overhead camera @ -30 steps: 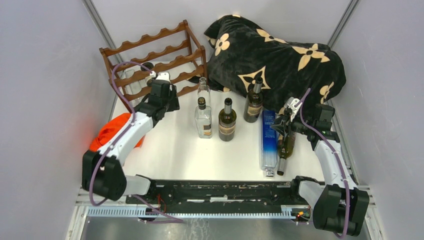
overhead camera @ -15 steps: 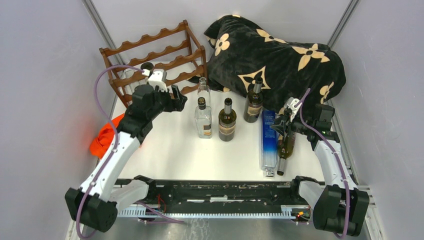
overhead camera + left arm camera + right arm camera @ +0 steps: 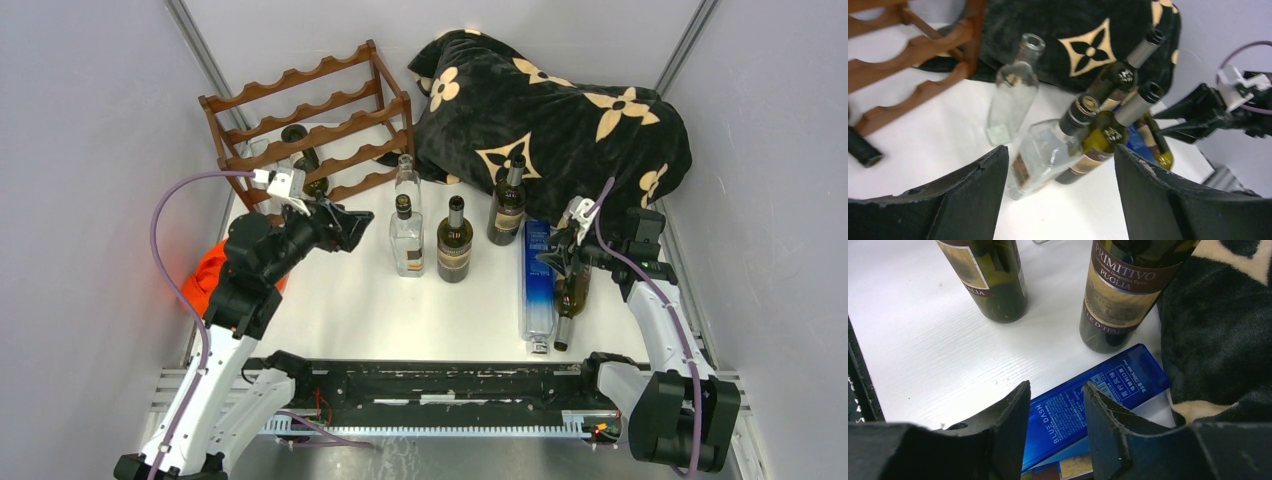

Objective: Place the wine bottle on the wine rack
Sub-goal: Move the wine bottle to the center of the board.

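The dark reddish-brown wine rack stands at the back left. A dark wine bottle lies in one of its lower tiers; its neck end shows in the left wrist view. My left gripper hangs in front of the rack, apart from it, open and empty. My right gripper hovers low over a blue bottle lying flat, its jaws a narrow gap apart with nothing between them. An olive-green bottle lies beside the blue one.
Upright in mid-table stand a clear flask with a dark cap, an empty clear bottle, a green wine bottle and a dark wine bottle. A black flowered blanket fills the back right. An orange cloth lies at the left edge.
My left gripper has drawn back from the rack toward the table's middle and opened wider, leaving the dark bottle in the rack. My right gripper's jaws have parted slightly.
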Controlling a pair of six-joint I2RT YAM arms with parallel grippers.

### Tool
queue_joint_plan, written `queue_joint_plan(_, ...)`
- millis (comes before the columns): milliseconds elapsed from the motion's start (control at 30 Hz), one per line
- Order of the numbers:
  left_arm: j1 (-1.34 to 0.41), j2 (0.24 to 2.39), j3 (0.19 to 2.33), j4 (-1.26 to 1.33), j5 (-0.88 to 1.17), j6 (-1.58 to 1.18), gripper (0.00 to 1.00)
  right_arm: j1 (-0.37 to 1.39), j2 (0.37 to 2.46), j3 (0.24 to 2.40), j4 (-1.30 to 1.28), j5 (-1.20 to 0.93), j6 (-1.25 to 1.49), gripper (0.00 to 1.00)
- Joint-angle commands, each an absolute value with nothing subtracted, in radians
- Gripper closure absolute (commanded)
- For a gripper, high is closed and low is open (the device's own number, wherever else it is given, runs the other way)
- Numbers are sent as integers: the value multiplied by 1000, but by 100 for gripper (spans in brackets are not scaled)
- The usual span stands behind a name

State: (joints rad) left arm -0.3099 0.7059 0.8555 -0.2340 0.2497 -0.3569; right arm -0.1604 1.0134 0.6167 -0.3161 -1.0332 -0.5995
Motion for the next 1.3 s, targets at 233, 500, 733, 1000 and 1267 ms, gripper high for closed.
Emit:
queue_joint_plan(233,-313,616,731,-88,484,-538,17,-139,992,657,-318,-1052,-652,42)
queue_joint_plan(500,-312,542,666,-76,484,-581,16,-90,993,693,-631,-1274,-1174,2)
queue_joint_plan(733,-313,489,644,-161,455,-526,17,108,1097,844,-941,-1322,-1699,2)
queue_joint_plan(1000,-313,411,625,-232,419,-503,17,281,1130,861,-208,-1050,-890,2)
queue_joint_plan(1267,-313,324,609,-287,389,-494,17,390,1261,930,-77,-948,-693,2)
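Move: The wine bottle standing in the middle is some 20 cm to the right hand's left and 3 cm ahead, its middle about level with that hand. From the right hand, the back wine bottle is about 12 cm ahead and 10 cm left; the square clear bottle is 4 cm ahead and 30 cm left; the blue bottle lies 10 cm below, 4 cm left and 1 cm back. From the left hand, the middle wine bottle is 5 cm ahead, 17 cm right and 16 cm lower. The empty right hand opens from half to fully wide and sweeps about 14 cm left towards the middle wine bottle, rising 6 cm, swinging back first and then forward again past the near side of the back wine bottle, while it turns some 30 degrees counter-clockwise overall until its fingers point left at the bottle and rolls about its fingers. Meanwhile the empty left hand, still wide open, withdraws about 7 cm back and a little down, away from the rack. ##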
